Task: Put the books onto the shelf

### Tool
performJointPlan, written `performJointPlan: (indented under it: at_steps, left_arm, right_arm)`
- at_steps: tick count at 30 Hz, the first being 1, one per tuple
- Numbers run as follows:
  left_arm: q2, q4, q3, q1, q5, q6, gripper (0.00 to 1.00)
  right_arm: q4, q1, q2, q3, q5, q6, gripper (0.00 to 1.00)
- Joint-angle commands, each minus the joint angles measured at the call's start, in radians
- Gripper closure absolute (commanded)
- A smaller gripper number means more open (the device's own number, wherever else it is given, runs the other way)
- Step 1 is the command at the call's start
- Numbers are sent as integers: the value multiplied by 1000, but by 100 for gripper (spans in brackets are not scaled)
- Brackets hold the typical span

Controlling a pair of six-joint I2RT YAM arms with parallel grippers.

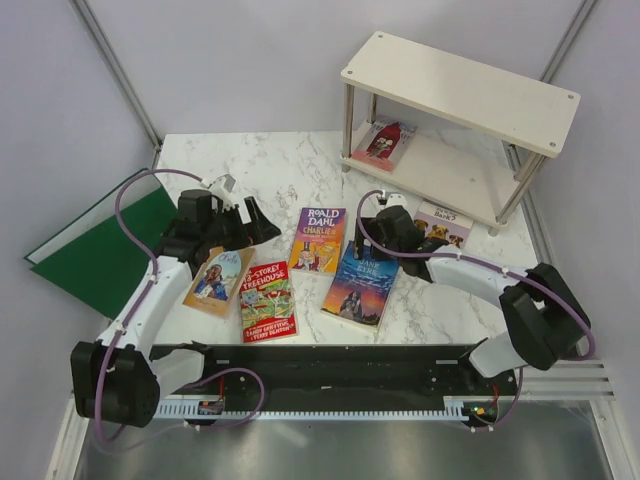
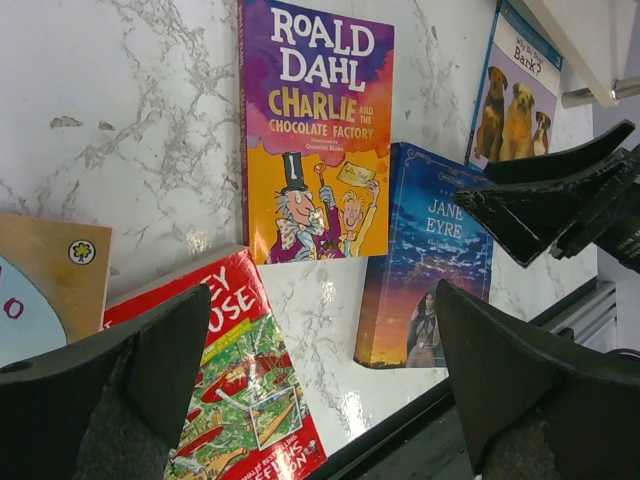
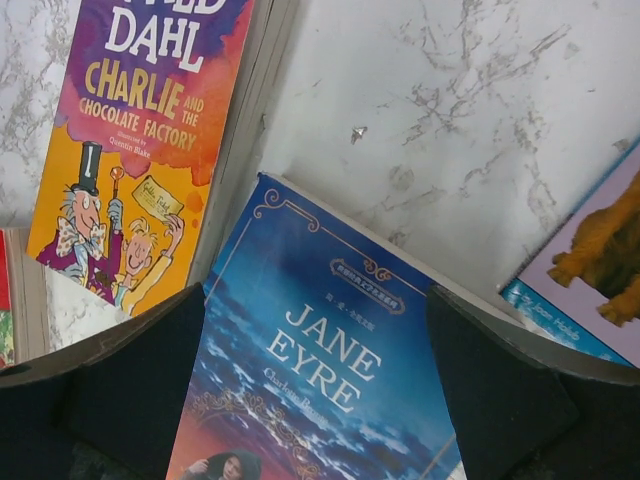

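Note:
Five books lie flat on the marble table: a tan one (image 1: 215, 280), the red-green Treehouse (image 1: 266, 300), the purple-yellow Roald Dahl (image 1: 318, 240), the dark blue Jane Eyre (image 1: 360, 283) and the dogs cover (image 1: 443, 222). A red-figure book (image 1: 383, 143) rests on the lower board of the white shelf (image 1: 460, 80). My left gripper (image 1: 250, 222) hangs open above the table, left of the Roald Dahl (image 2: 315, 130), with the Treehouse (image 2: 240, 390) under its left finger. Open too, my right gripper (image 1: 368, 238) hovers over the top of the Jane Eyre (image 3: 310, 360), holding nothing.
A large green folder (image 1: 100, 250) lies at the table's left edge, beside the left arm. The shelf's silver legs (image 1: 349, 125) stand at the back right, close behind the dogs book (image 3: 590, 270). A black rail (image 1: 330, 360) runs along the near edge.

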Motion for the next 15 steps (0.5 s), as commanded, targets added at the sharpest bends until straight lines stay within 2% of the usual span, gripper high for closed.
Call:
performJointPlan:
  at_steps: [1,7,15]
  left_arm:
    - [56,68,-12,0,80,-33,0]
    - [212,194,-27,-6,148,-105,0]
    - [482,251,72,-26,143,-154,0]
  right_arm:
    - [71,2,81,92,-102,57,2]
    - [91,0,275,246,-189,99,2]
    - [209,-32,419,290,-287,214,2]
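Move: Over the upper end of the Jane Eyre book, the right hand has the Charlie book some 14 cm to its left, 5 cm ahead and 8 cm below; Jane Eyre's middle is about 8 cm back and 2 cm left, and the dogs book 11 cm ahead and 17 cm right. From the left hand, Charlie lies roughly 7 cm ahead, 14 cm right and 17 cm down, the Treehouse book 11 cm back and level sideways. Sweeping about 8 cm left and 5 cm forward, the right hand leaves Jane Eyre for Charlie's right-hand side, sinking slightly and rolling so its left side rises some 10 degrees. The left hand meanwhile drops about 8 cm, easing forward and right towards Charlie while its fingers tip further down. Both grippers stay wide open and hold nothing. ##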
